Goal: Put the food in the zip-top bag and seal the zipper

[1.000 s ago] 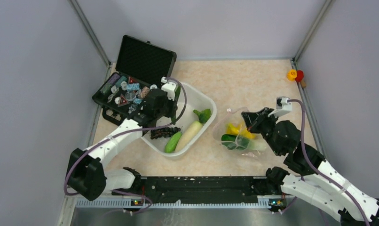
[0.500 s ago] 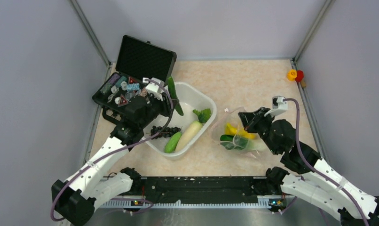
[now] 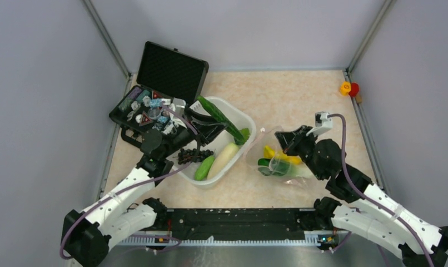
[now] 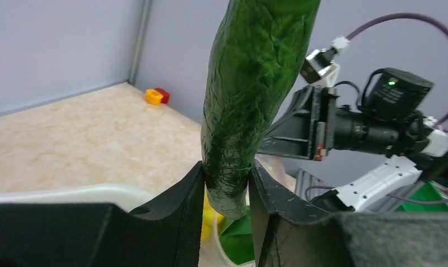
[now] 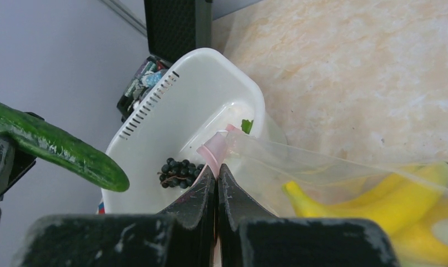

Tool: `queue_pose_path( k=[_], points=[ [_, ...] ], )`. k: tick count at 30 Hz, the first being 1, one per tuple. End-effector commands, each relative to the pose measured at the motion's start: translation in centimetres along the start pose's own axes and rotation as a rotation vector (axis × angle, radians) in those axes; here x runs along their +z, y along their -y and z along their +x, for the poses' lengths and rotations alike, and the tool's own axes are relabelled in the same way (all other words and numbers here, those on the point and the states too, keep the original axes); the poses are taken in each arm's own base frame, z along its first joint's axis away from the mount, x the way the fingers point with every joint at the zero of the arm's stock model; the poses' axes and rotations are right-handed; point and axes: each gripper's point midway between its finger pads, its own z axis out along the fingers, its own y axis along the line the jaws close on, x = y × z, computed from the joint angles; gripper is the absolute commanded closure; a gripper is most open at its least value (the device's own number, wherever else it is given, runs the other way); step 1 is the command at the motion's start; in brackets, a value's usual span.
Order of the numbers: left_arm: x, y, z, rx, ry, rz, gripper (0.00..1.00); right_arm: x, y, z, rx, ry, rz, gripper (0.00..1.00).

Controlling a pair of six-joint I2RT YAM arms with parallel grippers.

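Note:
My left gripper [image 3: 206, 123] is shut on a dark green cucumber [image 3: 227, 123], holding it tilted above the white tub [image 3: 239, 113]. In the left wrist view the cucumber [image 4: 255, 83] rises from between the fingers [image 4: 226, 183]. In the tub lie a white radish [image 3: 224, 157], a lighter cucumber [image 3: 204, 167] and dark grapes [image 3: 191, 154]. To the right, the zip-top bag [image 3: 288, 169] holds yellow bananas [image 3: 280, 154] and a green-leafed piece [image 3: 269, 166]. My right gripper [image 5: 217, 169] is shut on the bag's pink zipper strip [image 5: 213, 150], lifting the mouth toward the tub.
An open black case [image 3: 149, 111] with small trinkets stands at the back left, touching the tub. A yellow and red toy [image 3: 348, 88] sits in the back right corner. Grey walls close in the table on three sides.
The left arm has lifted the cucumber out of the tub and tipped it from upright to slanting right, toward the bag. The right gripper has drawn the bag's mouth slightly left.

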Motion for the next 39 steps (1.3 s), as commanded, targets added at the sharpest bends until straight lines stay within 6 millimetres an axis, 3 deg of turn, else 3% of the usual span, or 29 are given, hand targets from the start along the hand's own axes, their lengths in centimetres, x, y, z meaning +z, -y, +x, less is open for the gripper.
queue_pose_path(
  k=[1,8,18,23,27,29,34,39],
  points=[
    [0.9,4.4,-2.1,0.003,0.115,0.181,0.65,0.2,-1.9,-0.5,0.059,0.026,-0.079,1.0],
    [3.2,6.3,0.8,0.032,0.126,0.204,0.65,0.2,-3.6,-1.1,0.108,0.043,-0.157,1.0],
    [4.3,3.2,4.3,0.048,0.131,0.048,0.67,-0.6,-5.0,-2.7,0.152,0.08,-0.218,1.0],
    [5.4,3.8,4.6,0.05,0.129,0.074,0.65,-1.0,-5.3,-3.0,0.168,0.09,-0.244,1.0],
    [7.1,4.3,6.3,0.089,0.086,0.09,0.63,-1.0,-5.1,-2.9,0.174,0.092,-0.236,1.0],
    [7.7,4.5,7.0,0.112,0.064,0.097,0.6,-1.0,-4.9,-3.1,0.179,0.104,-0.225,1.0],
    [7.4,3.9,8.3,0.148,0.014,0.074,0.3,-1.3,-4.2,-4.0,0.184,0.14,-0.192,1.0],
    [6.8,3.9,7.9,0.191,-0.048,0.049,0.26,-1.7,-3.1,-4.3,0.196,0.165,-0.157,1.0]
  ],
)
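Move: The bag's open mouth is about 15 cm right of the left hand, 4 cm back and some 8 cm below the hand, which already grips the cucumber. The greens in the basin are roughly 6 cm right, 4 cm back and 24 cm below; the white radish sits about 13 cm straight back, equally low. From the right hand, pinching the bag's rim, the mouth's middle is some 4 cm left, 1 cm back and 3 cm lower. Left hand carries the cucumber 11 cm right and down to the bag, opens; right raises the rim 4 cm. ##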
